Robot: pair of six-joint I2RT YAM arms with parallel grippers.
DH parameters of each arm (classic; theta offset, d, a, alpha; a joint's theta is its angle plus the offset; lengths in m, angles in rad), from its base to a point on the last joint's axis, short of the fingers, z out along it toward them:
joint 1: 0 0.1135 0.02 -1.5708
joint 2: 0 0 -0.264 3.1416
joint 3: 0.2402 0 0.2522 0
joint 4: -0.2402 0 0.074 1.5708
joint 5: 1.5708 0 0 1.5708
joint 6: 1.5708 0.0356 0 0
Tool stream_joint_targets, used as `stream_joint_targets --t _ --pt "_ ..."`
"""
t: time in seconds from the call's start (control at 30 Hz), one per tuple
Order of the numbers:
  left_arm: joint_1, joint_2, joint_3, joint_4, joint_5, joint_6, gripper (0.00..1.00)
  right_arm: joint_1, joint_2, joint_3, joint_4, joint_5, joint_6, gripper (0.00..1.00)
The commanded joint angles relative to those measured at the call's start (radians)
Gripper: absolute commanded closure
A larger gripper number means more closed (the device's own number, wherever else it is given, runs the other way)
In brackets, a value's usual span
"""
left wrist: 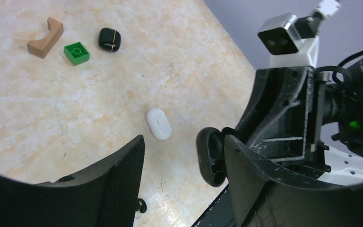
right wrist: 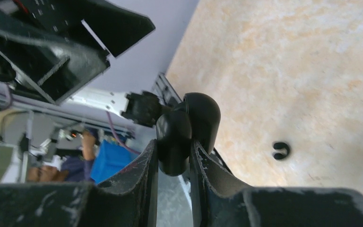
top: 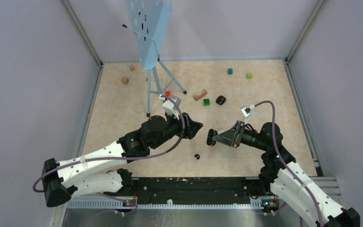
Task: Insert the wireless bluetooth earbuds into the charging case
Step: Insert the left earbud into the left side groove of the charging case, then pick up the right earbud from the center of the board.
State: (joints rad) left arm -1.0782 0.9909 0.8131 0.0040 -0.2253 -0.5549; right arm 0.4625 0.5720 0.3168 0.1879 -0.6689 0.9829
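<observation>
My right gripper (top: 219, 137) (right wrist: 174, 147) is shut on a black charging case (top: 211, 137) (right wrist: 175, 135), held off the table with its lid (right wrist: 203, 117) swung open. The case (left wrist: 212, 156) turns its dark hollows toward my left gripper; I cannot tell whether a bud sits inside. My left gripper (top: 196, 127) (left wrist: 183, 142) stands open just left of the case, with nothing between its fingers. One small black earbud (top: 197, 156) (left wrist: 142, 205) (right wrist: 280, 150) lies on the table below both grippers. A white oval pod (left wrist: 159, 123) lies on the table under my right gripper.
A second, closed black case (top: 220, 100) (left wrist: 109, 39) lies further back beside a green brick (top: 206, 101) (left wrist: 76, 53) and a wooden arch (top: 200, 95) (left wrist: 45, 38). A tripod stand (top: 149, 90) with a blue plate stands back left. Small coloured and wooden cubes lie near the back wall.
</observation>
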Motion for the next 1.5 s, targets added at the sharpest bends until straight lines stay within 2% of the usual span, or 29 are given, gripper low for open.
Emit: stream_joint_targets --t 0.0,0.1,0.17,0.27,0.33,0.43,0.57,0.67,0.8,0.97,1.17,1.33,1.47 --pt "0.061 -0.026 -0.039 -0.026 0.05 -0.081 0.34 0.004 -0.045 0.113 -0.256 -0.03 -0.225 1.0" --pt "0.069 -0.02 -0.077 -0.069 0.077 -0.067 0.36 0.002 -0.047 0.155 -0.435 0.04 -0.323 1.0" --pt "0.068 0.013 -0.1 -0.094 0.105 -0.037 0.37 0.002 -0.048 0.151 -0.478 0.063 -0.347 1.0" --pt "0.063 0.106 -0.113 -0.16 0.153 -0.044 0.38 0.001 -0.052 0.132 -0.499 0.095 -0.358 1.0" --pt "0.057 0.16 -0.129 -0.155 0.209 -0.056 0.39 -0.009 -0.051 0.115 -0.497 0.098 -0.36 1.0" --pt "0.037 0.229 -0.134 -0.156 0.22 -0.067 0.41 -0.02 -0.056 0.093 -0.486 0.097 -0.353 1.0" --pt "-0.009 0.323 -0.1 -0.198 0.194 -0.1 0.44 -0.033 -0.069 0.072 -0.475 0.098 -0.338 1.0" --pt "-0.049 0.405 -0.055 -0.253 0.155 -0.207 0.5 -0.041 -0.07 0.068 -0.468 0.098 -0.333 1.0" --pt "-0.097 0.464 -0.004 -0.256 0.086 -0.279 0.53 -0.044 -0.067 0.069 -0.452 0.088 -0.324 1.0" --pt "-0.11 0.552 0.058 -0.25 0.032 -0.251 0.54 -0.043 -0.066 0.077 -0.454 0.083 -0.324 1.0" --pt "-0.112 0.645 0.135 -0.348 -0.025 -0.244 0.54 -0.044 -0.083 0.076 -0.461 0.081 -0.319 1.0" --pt "-0.108 0.658 0.171 -0.432 -0.138 -0.215 0.55 -0.043 -0.088 0.073 -0.461 0.082 -0.312 1.0" --pt "-0.073 0.635 0.15 -0.435 -0.141 -0.182 0.55 -0.044 -0.087 0.075 -0.458 0.084 -0.31 1.0"
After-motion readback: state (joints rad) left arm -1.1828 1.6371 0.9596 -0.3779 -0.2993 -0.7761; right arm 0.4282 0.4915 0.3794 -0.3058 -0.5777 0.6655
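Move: The earbud lies on the table almost straight below the empty left hand, about 3 cm back, 1 cm to the right and some 26 cm down. The charging case in the right fingers is about 4 cm back, 6 cm right and 5 cm below the left hand; the white case on the table is some 6 cm ahead, 11 cm right and 26 cm down. From the right hand the earbud lies roughly 6 cm left, 1 cm back and 20 cm below. Down some 23 cm goes the left hand towards the earbud, swinging back about 7 cm, then easing forward again low over the table while its fingers tip steeply downward and narrow to a part-open gap around the earbud's spot, not shut. The right hand keeps its pinch on the charging case, sinking about 6 cm and drawing right, fingertips dipping. ##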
